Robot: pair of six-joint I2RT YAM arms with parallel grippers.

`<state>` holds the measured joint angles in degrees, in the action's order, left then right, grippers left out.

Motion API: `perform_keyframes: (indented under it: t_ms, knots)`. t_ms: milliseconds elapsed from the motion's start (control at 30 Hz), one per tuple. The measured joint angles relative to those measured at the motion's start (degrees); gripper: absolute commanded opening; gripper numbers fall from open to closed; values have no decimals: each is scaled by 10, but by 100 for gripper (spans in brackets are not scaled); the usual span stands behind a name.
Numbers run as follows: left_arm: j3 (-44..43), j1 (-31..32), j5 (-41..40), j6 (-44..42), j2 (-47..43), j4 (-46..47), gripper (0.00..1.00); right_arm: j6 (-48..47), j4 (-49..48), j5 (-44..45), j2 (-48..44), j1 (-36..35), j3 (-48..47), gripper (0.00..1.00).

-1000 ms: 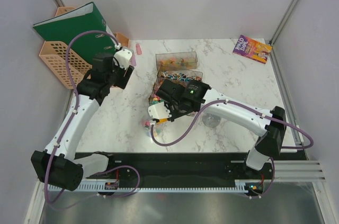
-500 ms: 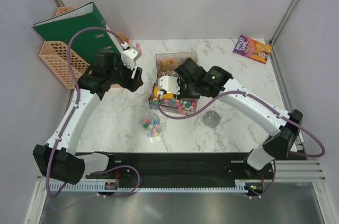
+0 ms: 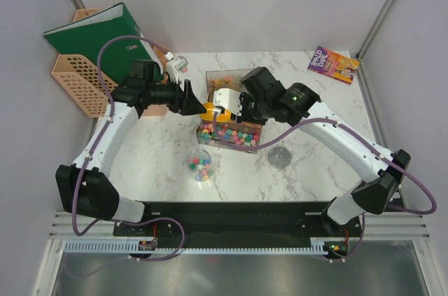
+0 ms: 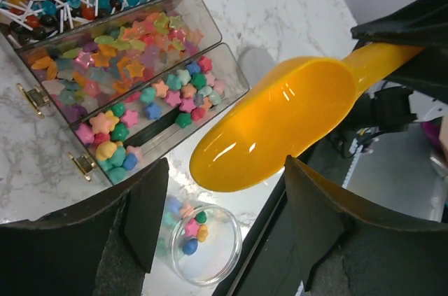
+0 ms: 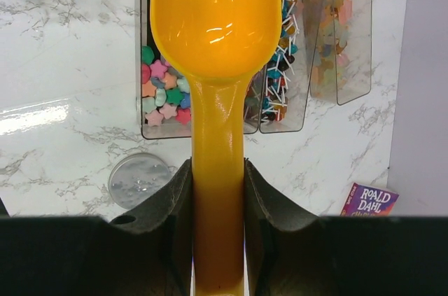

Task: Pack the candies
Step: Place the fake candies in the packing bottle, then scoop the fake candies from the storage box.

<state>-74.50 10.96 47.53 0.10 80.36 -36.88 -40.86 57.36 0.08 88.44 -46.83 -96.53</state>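
Observation:
The candies [image 4: 150, 96] are small coloured stars and sweets in a clear compartment box [image 3: 231, 133]; they also show in the right wrist view [image 5: 164, 89]. A few lie in the clear cup [image 3: 201, 165], which also shows in the left wrist view [image 4: 199, 240]. My right gripper [image 5: 218, 170] is shut on the handle of the orange scoop [image 5: 217, 23] and holds it above the box's left end [image 3: 210, 108]. The scoop's bowl [image 4: 280, 124] looks empty. My left gripper [image 4: 227, 226] is open and empty, just left of the scoop's tip [image 3: 190, 99].
A round clear lid [image 3: 278, 157] lies right of the cup. A book [image 3: 333, 65] lies at the back right. A green binder [image 3: 98, 33] rests on an orange basket [image 3: 73, 82] at the back left. Another clear compartment with orange sweets stands behind the candy box.
My right gripper has carried the scoop up and a little toward the back. My left gripper has swung right and now faces the scoop's tip.

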Motion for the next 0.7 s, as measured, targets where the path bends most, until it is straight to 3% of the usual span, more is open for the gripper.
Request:
perform_keyframes:
  t_ms: [400, 567, 600, 667, 700]
  knots:
    - [-12, -17, 77, 57, 42, 41, 62, 2, 0, -7, -26, 0, 0, 0]
    - [-12, -17, 101, 65, 43, 45, 32, 2, -1, -7, -28, 0, 0, 0]
    - [-12, -18, 106, 66, 43, 46, 18, 2, -2, -7, -28, 0, 0, 0]
    - [-12, -22, 115, 68, 44, 48, 2, 1, 1, -7, -28, 1, 0, 0]
    - [-12, -25, 126, 67, 44, 50, 2, 1, -1, -6, -28, 1, 0, 0]
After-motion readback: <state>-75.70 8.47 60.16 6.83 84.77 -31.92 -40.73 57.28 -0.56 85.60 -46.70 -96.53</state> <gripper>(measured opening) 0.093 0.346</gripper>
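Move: The left hand, wide open, has the orange scoop's bowl about 6 cm to its right and 2 cm back, at its own height, with the front lip near its fingertips. The packing bottle stands some 8 cm back, 1 cm to its right and 17 cm below; the front candy box lies about 3 cm ahead, 12 cm to its right and 20 cm down. The right hand already grips the scoop's handle, the bowl about 8 cm to its left, neither ahead nor back, 1 cm lower. The left hand eases up about 1.5 cm and 1 cm to the right, its fingers tilting some 10 degrees nearer to level, and stays around the scoop's front lip while it shuts from wide open to nearly closed, mostly late on, pinching the thin edge of the bowl. The right hand keeps its grip on the handle and lifts the scoop nearly 2 cm, drawing back slightly, then holds it there for the left fingers. ##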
